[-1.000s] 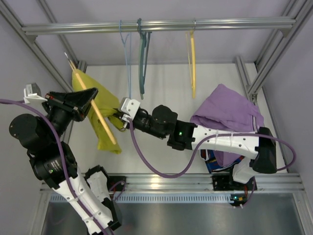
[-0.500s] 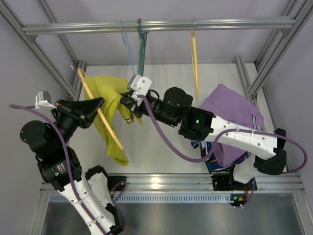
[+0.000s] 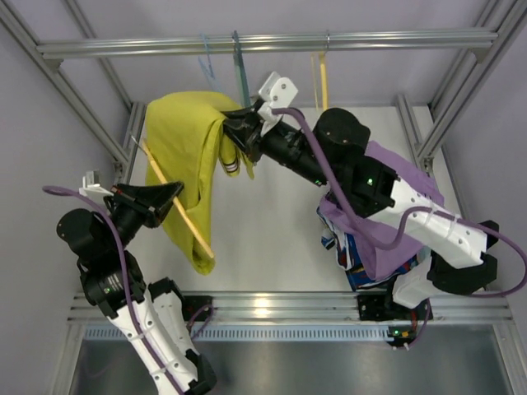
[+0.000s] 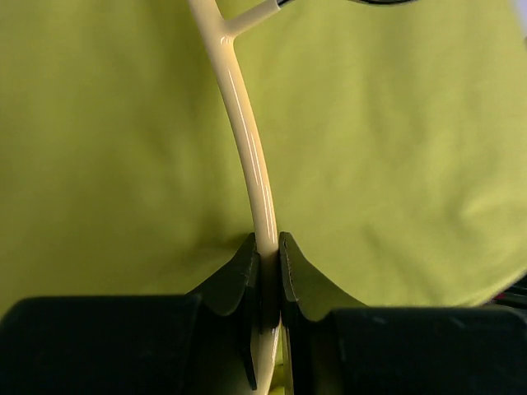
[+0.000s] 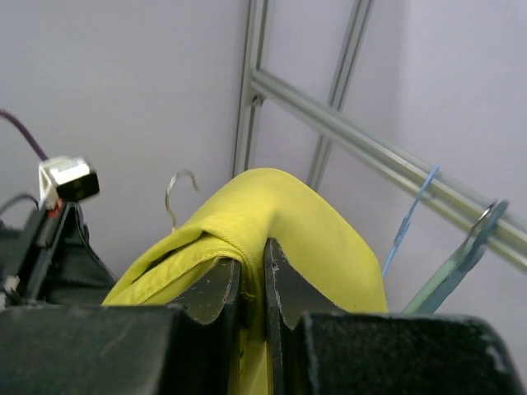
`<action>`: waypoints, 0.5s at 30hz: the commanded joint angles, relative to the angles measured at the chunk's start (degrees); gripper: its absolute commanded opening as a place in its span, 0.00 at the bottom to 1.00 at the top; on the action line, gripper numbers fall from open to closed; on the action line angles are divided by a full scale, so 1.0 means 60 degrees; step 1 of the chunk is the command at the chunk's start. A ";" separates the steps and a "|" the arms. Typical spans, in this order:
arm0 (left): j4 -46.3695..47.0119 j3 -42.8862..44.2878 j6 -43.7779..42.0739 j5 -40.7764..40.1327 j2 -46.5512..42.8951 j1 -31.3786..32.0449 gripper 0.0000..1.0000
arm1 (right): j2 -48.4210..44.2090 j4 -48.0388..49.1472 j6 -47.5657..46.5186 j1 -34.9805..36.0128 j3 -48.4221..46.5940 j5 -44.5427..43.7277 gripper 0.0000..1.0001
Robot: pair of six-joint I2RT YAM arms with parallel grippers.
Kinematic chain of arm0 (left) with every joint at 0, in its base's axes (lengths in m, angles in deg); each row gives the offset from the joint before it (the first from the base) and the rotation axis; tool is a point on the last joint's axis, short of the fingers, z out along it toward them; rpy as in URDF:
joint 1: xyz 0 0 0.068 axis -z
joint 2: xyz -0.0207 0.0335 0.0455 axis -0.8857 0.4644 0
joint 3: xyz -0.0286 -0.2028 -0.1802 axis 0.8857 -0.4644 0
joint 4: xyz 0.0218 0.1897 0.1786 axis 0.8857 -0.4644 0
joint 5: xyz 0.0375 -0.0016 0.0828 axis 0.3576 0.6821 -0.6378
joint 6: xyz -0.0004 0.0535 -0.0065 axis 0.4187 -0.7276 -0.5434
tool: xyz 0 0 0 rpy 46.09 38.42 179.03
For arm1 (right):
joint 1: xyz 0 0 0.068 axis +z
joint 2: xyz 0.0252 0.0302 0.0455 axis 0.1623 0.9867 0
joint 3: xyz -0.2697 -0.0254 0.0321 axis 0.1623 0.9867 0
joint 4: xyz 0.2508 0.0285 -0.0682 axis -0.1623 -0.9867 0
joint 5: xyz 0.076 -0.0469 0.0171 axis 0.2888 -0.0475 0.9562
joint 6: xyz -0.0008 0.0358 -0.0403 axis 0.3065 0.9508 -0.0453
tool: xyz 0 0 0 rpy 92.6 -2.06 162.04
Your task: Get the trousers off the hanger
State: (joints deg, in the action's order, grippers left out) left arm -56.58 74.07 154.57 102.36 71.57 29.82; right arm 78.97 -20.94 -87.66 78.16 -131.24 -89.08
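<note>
The mustard-yellow trousers (image 3: 183, 156) hang in the air at upper left, draped in a tall arch. My right gripper (image 3: 235, 132) is shut on their cloth (image 5: 280, 222) and holds it up near the rail. The yellow hanger (image 3: 177, 210) runs diagonally across the front of the cloth, its lower end poking out near the trousers' bottom. My left gripper (image 3: 165, 196) is shut on the hanger's pale bar (image 4: 247, 156), with yellow cloth (image 4: 395, 164) filling the background. The metal hook (image 5: 174, 193) shows left of the cloth in the right wrist view.
A light blue hanger (image 3: 207, 62), a dark teal hanger (image 3: 239, 70) and a smooth yellow hanger (image 3: 323, 78) hang from the top rail (image 3: 370, 39). A purple garment (image 3: 403, 197) lies at right under my right arm. Slanted frame struts (image 3: 99, 123) stand at left.
My right gripper has risen up and to the right toward the rail, lifting the trousers' cloth high. The left gripper with the hanger has shifted slightly lower and right.
</note>
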 commanded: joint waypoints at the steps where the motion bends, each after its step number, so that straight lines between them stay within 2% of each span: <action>1: -0.0510 -0.0327 -0.1296 -0.0369 -0.0268 -0.0016 0.00 | -0.0585 0.2913 -0.0155 -0.0175 -0.1864 -0.0280 0.00; 10: -0.1214 -0.0928 -0.2117 -0.0647 -0.0548 -0.0001 0.00 | -0.0731 0.3469 -0.0989 -0.0161 -0.2862 -0.0382 0.00; 15: -0.1345 -0.1177 -0.2366 -0.0720 -0.0607 -0.0016 0.00 | -0.1200 0.3704 -0.1532 -0.0234 -0.2907 -0.0558 0.00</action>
State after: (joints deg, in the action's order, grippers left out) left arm -64.82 67.62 144.08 99.12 68.64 29.82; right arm 77.97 -15.09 -93.78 77.76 -143.35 -91.44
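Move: My left hand still grips the wooden hanger by its side bar, with the middle of the trousers about 5 cm ahead of it, some 3 cm to its right and 3 cm higher. My right hand still pinches the trousers, and from it the hanger lies about 10 cm left, 3 cm back and 15 cm below. From the right hand the green hanger is roughly 15 cm ahead, 1 cm left and 8 cm lower; the blue hanger is 7 cm farther left of that one. I pull my two hands apart: the right, keeping its pinch on the trousers, lifts them about 12 cm and carries them some 7 cm to the right, away from the wooden hanger, its fingertips tilting upward. My left hand keeps the hanger gripped and sinks about 6 cm beneath them, tipping slightly down. ##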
